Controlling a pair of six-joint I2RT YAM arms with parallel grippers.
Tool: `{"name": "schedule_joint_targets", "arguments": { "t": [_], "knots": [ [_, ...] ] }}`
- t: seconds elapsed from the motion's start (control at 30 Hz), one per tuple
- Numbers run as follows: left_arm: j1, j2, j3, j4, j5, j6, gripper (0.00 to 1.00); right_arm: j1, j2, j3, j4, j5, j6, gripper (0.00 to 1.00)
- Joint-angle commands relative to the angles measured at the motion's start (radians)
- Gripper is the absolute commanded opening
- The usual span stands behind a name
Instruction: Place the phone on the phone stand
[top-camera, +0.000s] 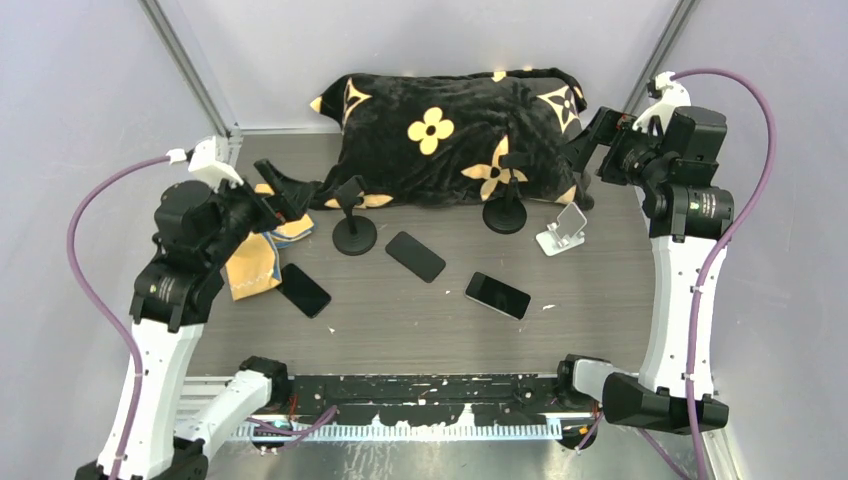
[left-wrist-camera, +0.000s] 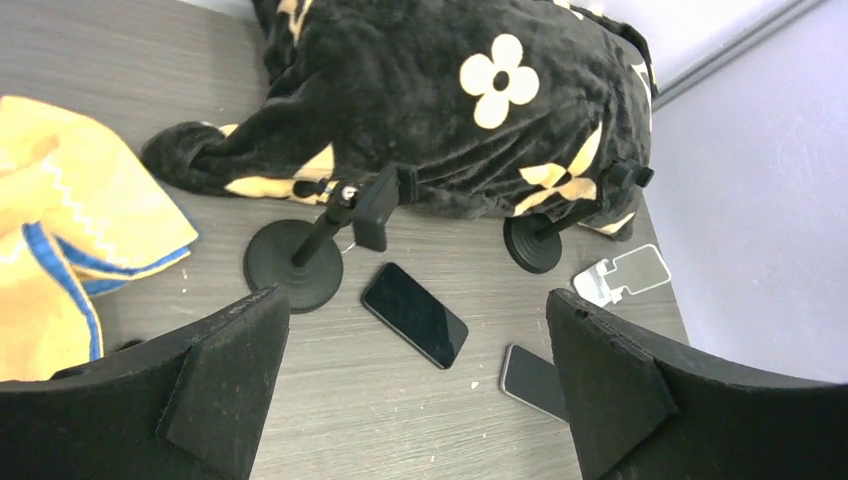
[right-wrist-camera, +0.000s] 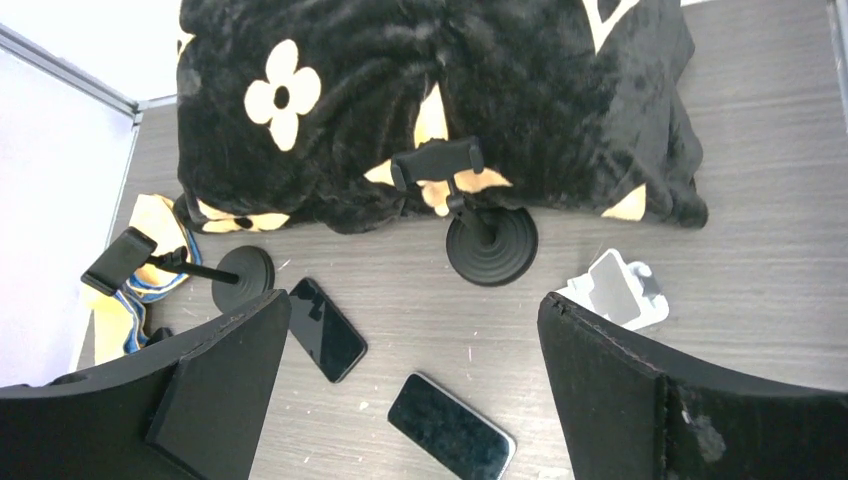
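Three dark phones lie flat on the grey table: one on the left (top-camera: 304, 290), one in the middle (top-camera: 415, 256) and one on the right (top-camera: 497, 295). Behind them stand a black clamp stand (top-camera: 354, 235), a second black clamp stand (top-camera: 505, 214) and a small white phone stand (top-camera: 562, 232). My left gripper (top-camera: 283, 195) hangs open at the back left, above the yellow cloth. In its wrist view the left gripper (left-wrist-camera: 415, 297) looks down on the middle phone (left-wrist-camera: 415, 315). My right gripper (top-camera: 590, 140) is open at the back right, and the right gripper (right-wrist-camera: 412, 298) holds nothing.
A black plush pillow with cream flowers (top-camera: 450, 130) fills the back of the table, right behind the stands. A yellow and blue cloth (top-camera: 252, 268) lies at the left, beside the left phone. Grey walls close in both sides.
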Motion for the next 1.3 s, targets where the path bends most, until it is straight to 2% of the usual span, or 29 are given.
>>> {"name": "schedule_joint_targets", "arguments": {
  "t": [0.0,0.2,0.37,0.43,0.53,0.63,0.7,0.77,0.87,1.07,1.17,1.27],
  "knots": [
    [0.052,-0.103,-0.058,-0.017,-0.019,-0.110,1.00,0.014,-0.001,0.034,-0.046,0.038,0.044,0.99],
    [0.105,-0.226,-0.157,-0.032,0.019,-0.224,1.00,0.026,-0.006,0.012,-0.081,0.055,0.081,0.99],
    [0.131,-0.265,-0.210,-0.058,0.095,-0.280,1.00,0.033,-0.020,-0.031,-0.072,0.015,0.086,1.00],
    [0.136,-0.253,-0.224,-0.070,0.147,-0.290,1.00,0.034,-0.026,-0.061,-0.067,-0.068,0.030,0.99],
    [0.142,-0.203,-0.245,-0.094,0.245,-0.295,1.00,0.036,-0.033,-0.105,-0.118,-0.234,-0.140,1.00],
    [0.144,-0.154,-0.264,-0.125,0.320,-0.284,1.00,0.037,-0.043,-0.143,-0.193,-0.331,-0.312,1.00],
    [0.122,-0.129,-0.260,-0.162,0.314,-0.267,1.00,0.038,-0.051,-0.174,-0.216,-0.362,-0.383,1.00],
    [0.059,-0.107,-0.243,-0.205,0.247,-0.247,1.00,0.039,-0.054,-0.206,-0.228,-0.382,-0.429,1.00],
    [-0.099,-0.066,-0.215,-0.252,0.098,-0.236,0.99,0.040,-0.059,-0.251,-0.234,-0.398,-0.475,1.00],
    [-0.540,0.125,-0.117,-0.317,-0.265,-0.219,0.98,0.039,-0.057,-0.311,-0.222,-0.423,-0.509,1.00],
    [-0.659,0.209,-0.063,-0.279,-0.322,-0.177,0.99,0.029,-0.050,-0.324,-0.214,-0.442,-0.504,1.00],
    [-0.683,0.215,-0.112,-0.154,-0.284,-0.137,0.99,0.009,-0.045,-0.326,-0.197,-0.433,-0.496,1.00]
  ]
}}
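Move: The middle phone lies about 19 cm to the left hand's right, 3 cm ahead and 38 cm below; the left black stand is some 7 cm ahead and 5 cm right, the left phone 5 cm back and 6 cm left. From the right hand, the right phone lies about 12 cm back, 11 cm left and 39 cm down, the white stand 2 cm ahead and 5 cm right, the right black stand 7 cm ahead and 9 cm left. Heading down towards the middle phone, the left hand first draws back about 5 cm and slightly left, then sinks and sweeps some 15 cm right, edging farther back, while its fingers tip down and turn clockwise. The right hand sinks about 12 cm towards the right phone, going back and left, and turns counter-clockwise. Both grippers stay open, touching nothing. ##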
